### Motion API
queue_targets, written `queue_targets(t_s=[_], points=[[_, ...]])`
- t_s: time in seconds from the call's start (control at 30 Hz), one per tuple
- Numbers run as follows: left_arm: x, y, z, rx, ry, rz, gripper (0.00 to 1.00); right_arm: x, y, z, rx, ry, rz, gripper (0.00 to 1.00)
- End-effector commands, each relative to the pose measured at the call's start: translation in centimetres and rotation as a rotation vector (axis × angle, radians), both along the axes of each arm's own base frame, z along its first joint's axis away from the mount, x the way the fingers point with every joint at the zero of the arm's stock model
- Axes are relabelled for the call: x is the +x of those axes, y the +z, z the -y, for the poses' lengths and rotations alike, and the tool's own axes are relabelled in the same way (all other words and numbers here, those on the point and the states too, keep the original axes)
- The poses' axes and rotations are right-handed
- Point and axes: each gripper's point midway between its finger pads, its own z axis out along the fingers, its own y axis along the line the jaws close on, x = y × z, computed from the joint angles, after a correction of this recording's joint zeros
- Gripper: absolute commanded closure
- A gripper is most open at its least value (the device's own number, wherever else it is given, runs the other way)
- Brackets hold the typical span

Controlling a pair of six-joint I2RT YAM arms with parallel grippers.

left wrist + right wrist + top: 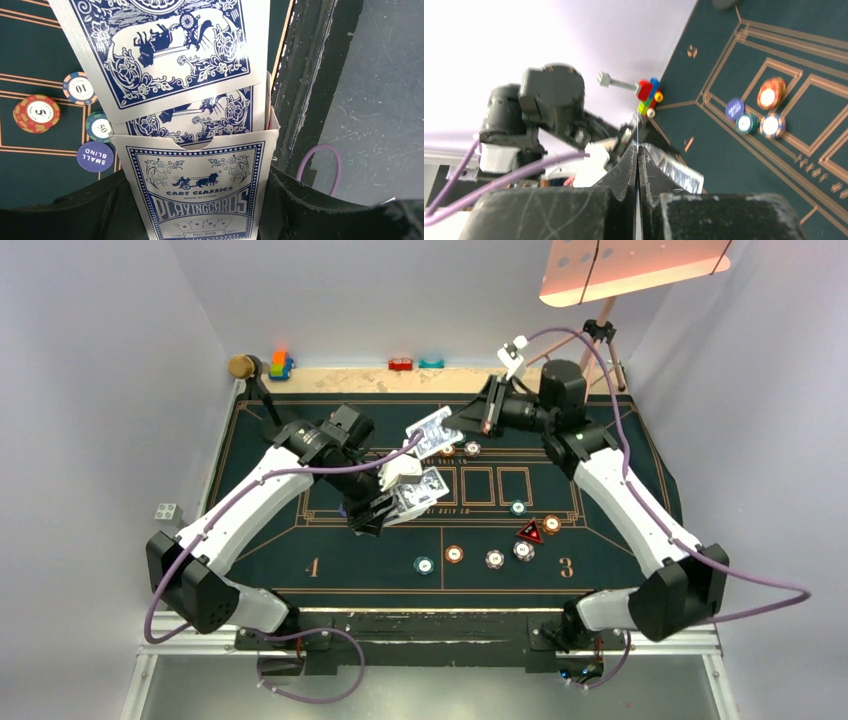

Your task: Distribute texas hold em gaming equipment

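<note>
My left gripper (392, 502) (197, 176) is shut on a blue-and-white playing card box (200, 195) (420, 490), held above the green mat (260, 560). One blue-backed card (160, 50) (432, 430) sticks far out of the box mouth, and a second card (205, 116) shows behind it. My right gripper (458, 426) (638, 150) is shut on a separate card already clear of the box, seen edge-on as a thin line between the fingers. Poker chips lie on the mat: an orange chip (36, 113), a teal chip (98, 127), a blue small-blind disc (95, 156). The red triangular marker (530, 532) sits front right.
More chips (494, 558) lie in a row near the mat's front centre, with an orange chip (454, 553) and a teal chip (424, 565) beside them. Colourful toy blocks (281, 364) (649, 95) stand at the back left corner. A tripod (600, 345) stands back right.
</note>
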Motion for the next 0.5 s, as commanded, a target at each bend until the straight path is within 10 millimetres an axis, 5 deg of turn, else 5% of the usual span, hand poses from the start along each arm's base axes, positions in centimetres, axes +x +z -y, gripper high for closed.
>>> queue_targets(t_s=[0.0, 0.23, 0.47], points=[[-1.3, 1.4, 0.1, -0.054, -0.008, 0.005, 1.00, 3.5, 2.2, -0.8, 0.022, -0.003, 0.085, 1.00], [-2.5, 2.1, -0.6, -0.065, 0.000, 0.005, 1.00, 9.5, -4.9, -3.6, -0.040, 0.007, -0.003, 1.00], [-3.2, 3.4, -0.9, -0.077, -0.004, 0.010, 1.00, 8.6, -11.2, -11.5, -0.070, 0.156, -0.076, 1.00]])
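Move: The card in my right hand seems bound for the open mat about 12 cm ahead, 14 cm to the left and 33 cm below. On the mat, the red chips lie roughly 5 cm ahead and 16 cm left, the small blind disc 2 cm back and 21 cm left, and the yellow disc 17 cm ahead and 2 cm left. From my left hand that spot is some 23 cm straight ahead and 18 cm down. Keeping the single card pinched in shut fingers, I swing my right hand quickly out from over the deck: forward about 10 cm, at first nearly level, then steeply down by some 14 cm and left towards the open mat beyond the red chips, the fingers tipping down about 10 degrees. My left hand keeps its grip on the card box and eases back a couple of centimetres, rising slightly. ##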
